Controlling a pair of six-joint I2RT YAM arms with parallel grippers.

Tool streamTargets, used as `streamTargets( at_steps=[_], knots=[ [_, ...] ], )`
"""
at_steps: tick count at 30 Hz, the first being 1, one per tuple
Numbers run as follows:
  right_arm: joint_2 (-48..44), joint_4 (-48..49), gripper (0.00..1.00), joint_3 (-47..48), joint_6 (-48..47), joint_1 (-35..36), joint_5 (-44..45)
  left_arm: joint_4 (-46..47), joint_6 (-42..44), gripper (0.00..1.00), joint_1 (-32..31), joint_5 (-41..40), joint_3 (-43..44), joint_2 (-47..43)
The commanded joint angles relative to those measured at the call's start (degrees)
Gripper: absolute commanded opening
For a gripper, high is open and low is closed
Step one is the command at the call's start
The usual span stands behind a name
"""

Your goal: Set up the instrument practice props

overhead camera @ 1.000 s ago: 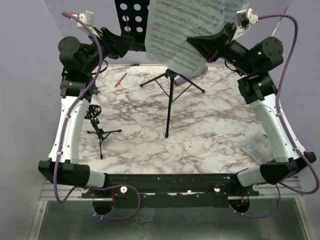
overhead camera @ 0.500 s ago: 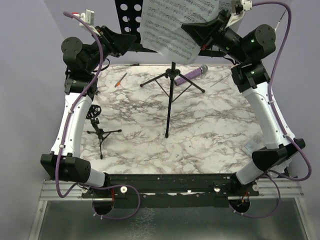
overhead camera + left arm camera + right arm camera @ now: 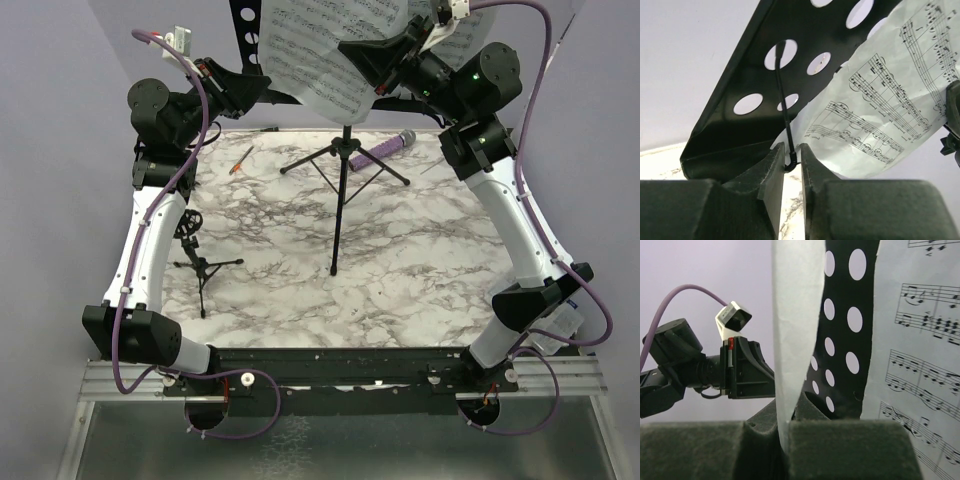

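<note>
The black music stand (image 3: 340, 200) stands at mid table, its perforated desk (image 3: 258, 35) at the top edge. My right gripper (image 3: 362, 55) is shut on the edge of a white sheet-music page (image 3: 318, 55), holding it up before the desk; the pinched page edge (image 3: 792, 340) rises from that gripper (image 3: 787, 440). My left gripper (image 3: 792, 159) sits at the desk's lower left ledge. Its jaws stand a narrow gap apart, with the desk's thin wire page holder (image 3: 782, 100) ending between them. The purple microphone (image 3: 385, 147) lies behind the tripod. The small mic stand (image 3: 197, 258) stands at left.
An orange-handled tool (image 3: 241, 159) lies at back left. A clear plastic box (image 3: 562, 322) shows behind the right arm's base link. The stand's tripod legs (image 3: 300, 163) spread across the back middle of the marble table (image 3: 420, 260). A purple wall is close behind.
My right gripper has carried the page up and to the left, further across the desk. The left gripper's jaws have narrowed around the wire holder; that arm has barely shifted.
</note>
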Motion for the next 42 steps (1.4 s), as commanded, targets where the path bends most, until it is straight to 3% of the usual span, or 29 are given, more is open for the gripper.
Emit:
streamTargets(
  at_steps=[1,6,10,15,23,25,33,42],
  knots=[
    [1.7,-1.6,0.0,2.4,-3.3,1.3,5.6,1.3,0.4,0.18,0.5,-1.3,-2.0,-2.1],
    [3.2,-2.5,0.0,4.0,-4.3,2.1,8.4,2.6,-0.1,0.07,0.5,-0.6,-3.5,-2.4],
    [3.3,-3.1,0.0,4.2,-5.3,2.6,11.6,3.7,-0.2,0.05,0.6,-0.3,-3.9,-2.5],
    [2.8,-2.3,0.0,3.5,-6.0,2.7,14.7,4.5,-0.5,0.24,0.9,0.0,-3.5,-2.7],
    [4.4,-2.9,0.0,6.0,-6.4,3.0,14.5,5.4,-0.6,0.26,1.0,-1.8,-2.0,-2.8],
    [4.7,-3.2,0.0,6.5,-6.7,3.3,14.4,5.4,-0.6,0.24,1.1,-1.5,-1.5,-2.3],
    [6.1,-4.0,0.0,8.0,-8.1,4.2,15.7,5.8,-0.1,0.0,1.2,-0.9,-3.1,-2.5],
    [7.3,-4.4,0.0,9.3,-9.5,5.1,21.1,8.4,-0.6,0.0,1.3,-1.0,-6.2,-3.9]
  ],
)
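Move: The right hand already grips the sheet by its right edge; the bare left half of the stand's desk is about 8 cm ahead and 10 cm left of it, and the sheet already propped there is 8 cm ahead, 14 cm right. At the left hand, the left clip arm rises from between the half-open fingertips, its middle some 3 cm ahead, 2 cm right and 5 cm up. The held sheet's middle is roughly 4 cm ahead, 11 cm right and 8 cm above that hand. Forward goes the right hand, about 5 cm in two pushes with a brief hold between, turning some 15 degrees clockwise as it carries the pinched sheet in against the left half of the desk. The left hand stays nearly in place at the clip arm's foot; its fingers close most of the way, reopen, then shut fully around the thin rod. ##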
